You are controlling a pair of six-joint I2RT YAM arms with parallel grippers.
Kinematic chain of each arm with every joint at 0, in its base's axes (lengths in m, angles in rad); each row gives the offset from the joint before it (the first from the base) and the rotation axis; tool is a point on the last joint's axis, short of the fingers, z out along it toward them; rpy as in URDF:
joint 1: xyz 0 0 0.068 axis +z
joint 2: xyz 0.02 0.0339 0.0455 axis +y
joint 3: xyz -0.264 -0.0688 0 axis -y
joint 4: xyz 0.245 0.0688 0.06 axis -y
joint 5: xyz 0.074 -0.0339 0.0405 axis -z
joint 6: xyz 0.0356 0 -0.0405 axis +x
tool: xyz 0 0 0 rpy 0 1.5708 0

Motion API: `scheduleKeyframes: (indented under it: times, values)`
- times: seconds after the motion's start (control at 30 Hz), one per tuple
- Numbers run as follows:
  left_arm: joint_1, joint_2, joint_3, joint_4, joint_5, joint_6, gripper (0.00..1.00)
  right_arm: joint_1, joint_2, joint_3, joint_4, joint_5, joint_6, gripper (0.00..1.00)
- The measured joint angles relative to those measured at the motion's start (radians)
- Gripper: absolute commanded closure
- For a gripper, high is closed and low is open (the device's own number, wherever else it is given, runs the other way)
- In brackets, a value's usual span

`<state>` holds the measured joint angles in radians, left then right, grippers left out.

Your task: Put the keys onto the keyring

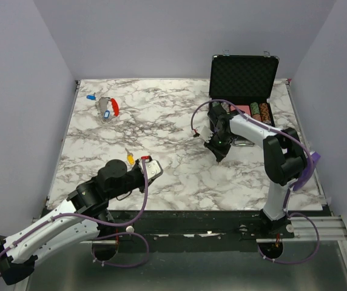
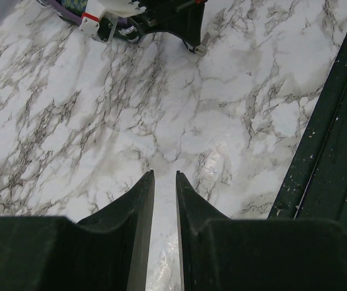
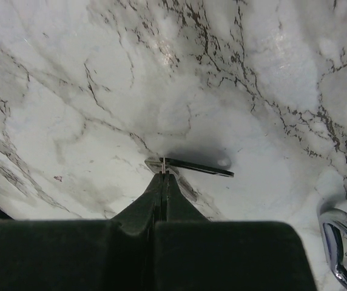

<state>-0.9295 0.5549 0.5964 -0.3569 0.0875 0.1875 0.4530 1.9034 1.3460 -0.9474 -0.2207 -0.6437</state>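
The keyring (image 1: 110, 107), a red clip on a grey piece, lies at the table's far left. One blue-headed key (image 1: 91, 96) lies beside it and another (image 1: 107, 114) rests against it. A yellowish key (image 1: 130, 159) lies just left of my left gripper (image 2: 164, 174), which hovers well above the table. Its jaws stand a narrow gap apart with nothing between them. My right gripper (image 3: 162, 173) points down at the marble right of centre (image 1: 218, 155). It is shut on a thin flat silver key (image 3: 192, 166), held edge-on just above the table.
An open black case (image 1: 243, 76) with poker chips (image 1: 258, 110) stands at the back right, its metal handle (image 3: 340, 242) close to my right gripper. A purple block (image 1: 311, 165) sits by the right arm. The dark front rail (image 2: 331, 151) runs beside my left gripper.
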Motion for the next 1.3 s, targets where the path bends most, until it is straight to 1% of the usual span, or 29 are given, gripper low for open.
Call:
scheduleKeyframes:
  times: [0.37, 0.7, 0.9, 1.1, 1.2, 1.3]
  values:
    - [0.000, 0.001, 0.000, -0.005, 0.002, 0.001, 0.72, 0.011, 0.010, 0.049, 0.003, 0.000, 0.000, 0.99]
    - [0.000, 0.006, 0.000, -0.005, 0.003, 0.003, 0.72, 0.013, 0.096, 0.179, 0.003, 0.012, -0.002, 0.99]
    - [0.000, 0.009, 0.000, -0.005, 0.004, 0.003, 0.72, 0.020, 0.150, 0.229, 0.000, 0.023, -0.003, 0.99]
    - [0.000, 0.011, 0.000, -0.005, 0.005, 0.003, 0.72, 0.026, 0.184, 0.285, -0.043, -0.006, -0.018, 0.99]
    - [0.000, 0.011, 0.000, -0.005, 0.005, 0.003, 0.72, 0.026, 0.172, 0.278, -0.045, -0.033, -0.031, 0.99]
    - [0.000, 0.011, 0.000, -0.006, 0.005, 0.003, 0.72, 0.026, 0.098, 0.205, -0.042, -0.040, -0.039, 0.99]
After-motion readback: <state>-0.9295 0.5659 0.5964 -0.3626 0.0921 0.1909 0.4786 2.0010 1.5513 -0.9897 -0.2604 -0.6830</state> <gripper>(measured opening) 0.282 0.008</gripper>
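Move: The right hand already has the keyring pinched, its black tag and silver keys hanging 2–3 cm beneath the tips, the tag reaching slightly ahead. The poker case's middle is roughly 18 cm ahead and 11 cm to the right, its handle about 8 cm ahead and 11 cm to the right. From the waiting left hand the keyring lies some 12 cm ahead, 22 cm to the right and 18 cm below. Forward and to the left, low over the open marble in front of the poker case, the right hand carries the held keyring about 5 cm out and 3–4 cm across, dips about 1 cm near the far end, then lifts and starts back towards its base by about 2 cm. The fingers stay shut on the keyring and the wrist barely tilts. ##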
